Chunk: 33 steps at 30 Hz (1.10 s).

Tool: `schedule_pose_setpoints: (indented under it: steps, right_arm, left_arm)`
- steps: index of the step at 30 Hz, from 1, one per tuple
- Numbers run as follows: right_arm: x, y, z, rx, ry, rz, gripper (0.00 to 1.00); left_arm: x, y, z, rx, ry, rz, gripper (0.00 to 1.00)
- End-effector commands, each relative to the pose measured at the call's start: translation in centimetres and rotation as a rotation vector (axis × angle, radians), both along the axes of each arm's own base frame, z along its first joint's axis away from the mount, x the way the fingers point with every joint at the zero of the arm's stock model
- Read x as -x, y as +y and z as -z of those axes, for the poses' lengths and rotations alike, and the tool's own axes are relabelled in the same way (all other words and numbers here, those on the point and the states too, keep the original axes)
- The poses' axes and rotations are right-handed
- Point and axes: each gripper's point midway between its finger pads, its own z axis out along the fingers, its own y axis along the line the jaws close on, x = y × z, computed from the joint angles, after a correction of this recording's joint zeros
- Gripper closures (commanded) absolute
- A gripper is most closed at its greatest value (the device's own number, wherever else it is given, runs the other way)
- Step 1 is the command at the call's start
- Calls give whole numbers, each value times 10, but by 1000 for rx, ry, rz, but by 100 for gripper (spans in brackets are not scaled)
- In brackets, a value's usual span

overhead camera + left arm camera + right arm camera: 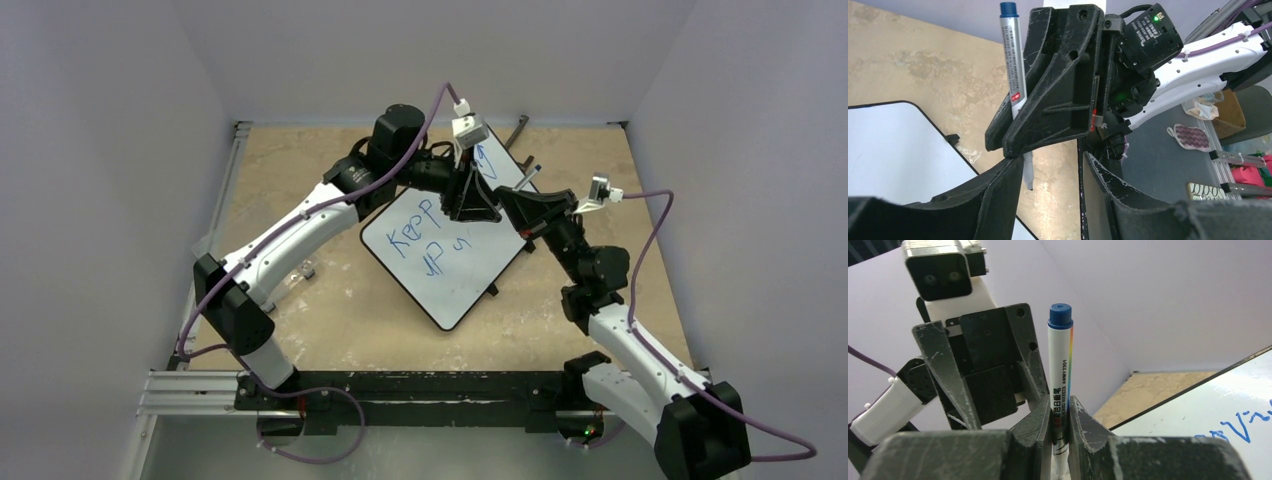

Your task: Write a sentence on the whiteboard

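Note:
The whiteboard (470, 280) lies cornerwise on the tan table, with the sentence (425, 235) in blue marker on its left half, reading "Keep" over a shorter line. Both grippers meet above the board's right half. My right gripper (1060, 412) is shut on a blue-capped marker (1060, 355), which stands upright with its cap end up. In the left wrist view the marker (1015, 75) hangs tip down from the right gripper (1000, 145), over the table just past the whiteboard (888, 150) edge. My left gripper (1048, 165) stands open right beside it, nothing between its fingers.
A thin black bar (515, 130) lies by the back wall. A small clear object (305, 270) sits on the table left of the board. An aluminium rail (190, 390) runs along the near edge. White walls close in on three sides.

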Motion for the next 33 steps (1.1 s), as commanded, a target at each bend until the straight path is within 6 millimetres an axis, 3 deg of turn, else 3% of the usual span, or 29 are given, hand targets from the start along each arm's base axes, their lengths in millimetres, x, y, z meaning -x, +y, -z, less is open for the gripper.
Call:
schedule_pose_setpoints:
  steps: [1, 9, 15, 21, 25, 29, 33]
  right_arm:
    - [19, 2, -34, -43, -108, -61, 100]
    - [25, 2, -44, -48, -126, -73, 100]
    - [28, 2, -49, -82, -136, -98, 100]
    - [29, 6, -48, -123, -135, -148, 100]
    - [31, 5, -50, -116, -140, -140, 100]
    - [34, 8, -48, -24, -130, -124, 100]
    - [30, 9, -42, 127, -105, -70, 78]
  left_arm:
    - [-6, -4, -14, 21, -33, -11, 54]
    - [-16, -3, -10, -6, -50, -64, 54]
    - [-3, -10, -6, 16, -7, 31, 61]
    - [4, -15, -4, 18, 0, 64, 76]
    - [3, -12, 1, -7, -13, 53, 100]
    - [8, -2, 0, -51, -57, 61, 100]
    - [18, 12, -6, -85, -143, 97, 100]
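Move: The marker pen is still gripped by the right hand, its middle within a centimetre or so of the pinch. It stands slanted, bare tip down-left, blue end up-right. From the half-open left fingers, which point right, its middle lies about 5 cm right, 2 cm ahead and 1 cm below. The whiteboard's middle is roughly 13 cm ahead of the left hand, 3 cm left and 33 cm below. The pen's free lower end, between the right fingers and the tip, is taken by the left hand, which edges about 1 cm forward, then comes back while sinking some 2 cm and easing right, and shuts its fingers on the barrel. The right hand lifts the pen about 2 cm and then draws back about as far, its pinch only starting to ease at the very end. ##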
